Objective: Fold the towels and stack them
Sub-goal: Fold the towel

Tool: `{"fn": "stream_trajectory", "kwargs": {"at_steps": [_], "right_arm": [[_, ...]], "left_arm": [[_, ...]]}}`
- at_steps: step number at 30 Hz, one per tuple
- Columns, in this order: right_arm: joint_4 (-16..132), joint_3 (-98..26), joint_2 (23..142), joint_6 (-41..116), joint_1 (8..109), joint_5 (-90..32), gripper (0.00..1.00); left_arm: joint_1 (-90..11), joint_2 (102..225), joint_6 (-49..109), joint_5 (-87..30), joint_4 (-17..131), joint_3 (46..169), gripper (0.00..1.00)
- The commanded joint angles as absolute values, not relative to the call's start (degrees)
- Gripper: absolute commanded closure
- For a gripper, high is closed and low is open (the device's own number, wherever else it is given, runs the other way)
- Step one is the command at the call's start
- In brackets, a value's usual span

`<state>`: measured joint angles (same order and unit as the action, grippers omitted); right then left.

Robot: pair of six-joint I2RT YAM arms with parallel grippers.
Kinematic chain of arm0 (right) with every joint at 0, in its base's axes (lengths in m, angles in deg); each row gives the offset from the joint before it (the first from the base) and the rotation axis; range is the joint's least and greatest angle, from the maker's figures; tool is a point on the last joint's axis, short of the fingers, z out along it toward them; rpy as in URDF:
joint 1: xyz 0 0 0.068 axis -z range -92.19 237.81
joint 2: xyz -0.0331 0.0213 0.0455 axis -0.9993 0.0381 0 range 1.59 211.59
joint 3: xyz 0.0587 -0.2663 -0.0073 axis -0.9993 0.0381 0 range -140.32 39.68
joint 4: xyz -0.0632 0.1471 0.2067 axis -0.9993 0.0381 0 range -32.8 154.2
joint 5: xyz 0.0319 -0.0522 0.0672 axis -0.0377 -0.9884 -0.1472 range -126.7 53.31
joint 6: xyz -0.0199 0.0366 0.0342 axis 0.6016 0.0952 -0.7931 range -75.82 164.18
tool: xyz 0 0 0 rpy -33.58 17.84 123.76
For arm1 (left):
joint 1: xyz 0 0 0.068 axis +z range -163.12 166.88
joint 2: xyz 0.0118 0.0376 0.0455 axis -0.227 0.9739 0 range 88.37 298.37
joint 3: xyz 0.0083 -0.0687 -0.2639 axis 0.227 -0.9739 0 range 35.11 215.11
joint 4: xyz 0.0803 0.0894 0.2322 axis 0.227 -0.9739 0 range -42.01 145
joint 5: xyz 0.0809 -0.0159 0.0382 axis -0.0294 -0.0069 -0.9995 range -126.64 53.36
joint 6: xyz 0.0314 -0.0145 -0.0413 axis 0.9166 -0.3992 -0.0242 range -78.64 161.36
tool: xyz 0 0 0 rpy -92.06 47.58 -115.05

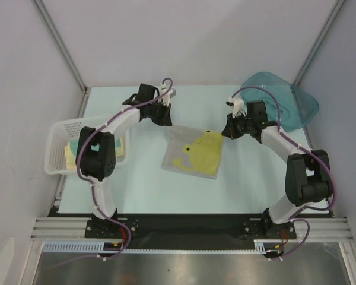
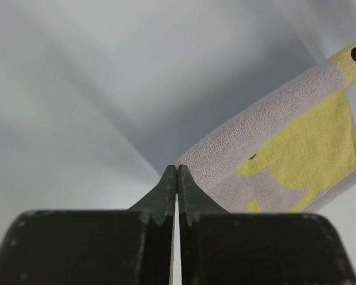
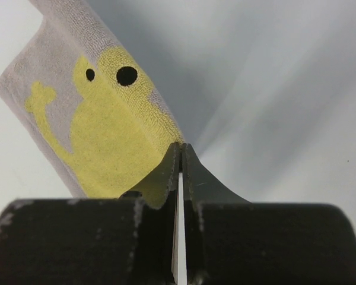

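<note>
One beige-grey towel [image 1: 193, 153] with a yellow chick shape and black dot eyes stretches across the middle of the table between my two grippers. My left gripper [image 1: 168, 122] is shut on its far left corner, and the cloth [image 2: 296, 148] runs off to the right from the closed tips [image 2: 177, 169]. My right gripper [image 1: 225, 132] is shut on the far right corner. There the towel [image 3: 101, 130] spreads away to the left of the tips [image 3: 181, 145]. A dark shadow lies under the far edge, which is raised off the table. More pale yellow and teal towels [image 1: 122, 146] lie in the basket.
A white mesh basket [image 1: 59, 148] stands at the left edge of the table, partly under my left arm. A teal translucent tub [image 1: 285, 104] lies at the far right, behind my right arm. Grey walls and metal posts close in the back and sides.
</note>
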<state>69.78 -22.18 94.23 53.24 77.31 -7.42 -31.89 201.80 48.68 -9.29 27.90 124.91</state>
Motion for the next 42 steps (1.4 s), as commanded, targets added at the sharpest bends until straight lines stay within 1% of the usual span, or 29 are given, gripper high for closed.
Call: {"fn": "stream_trajectory", "kwargs": {"at_steps": [1,7,24,33,38,42], "right_arm": [[67.74,-20.09,89.57,54.03,75.69,-10.85,1.0],[69.5,-17.63,85.7,52.8,72.35,-14.98,1.0],[70.38,-7.96,76.65,44.45,64.7,-21.31,1.0],[73.1,-5.41,74.1,37.86,62.51,-25.71,1.0],[71.09,-1.55,72.25,34.79,60.66,-26.5,1.0],[70.73,-0.49,72.95,32.15,59.43,-26.06,1.0]], "left_arm": [[-30.88,196.22,48.13,-8.96,31.09,122.3,0.99],[-30.88,192.35,46.38,-7.99,34.07,116.42,1.0],[-31.05,180.4,39.79,-6.41,41.55,97.61,1.0],[-32.72,175.91,37.32,-6.15,41.28,91.37,1.0],[-34.57,175.82,37.06,-9.04,39.53,89.69,1.0],[-35.09,175.12,35.83,-10.89,39.88,88.11,1.0]]}}
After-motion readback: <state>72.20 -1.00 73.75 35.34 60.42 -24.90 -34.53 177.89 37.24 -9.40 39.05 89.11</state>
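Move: Both hands already hold the far edge of the towel in shut fingers. From the left hand, the towel's near-left corner lies about 16 cm back, 4 cm left and 9 cm down; the white basket is some 38 cm left and 5 cm back. From the right hand, the near-right corner lies about 15 cm back, 4 cm left and 10 cm down, and the blue bin roughly 20 cm ahead and 25 cm right. Both hands keep their pinch and draw the held edge back about 13 cm towards the near edge, sinking late. ##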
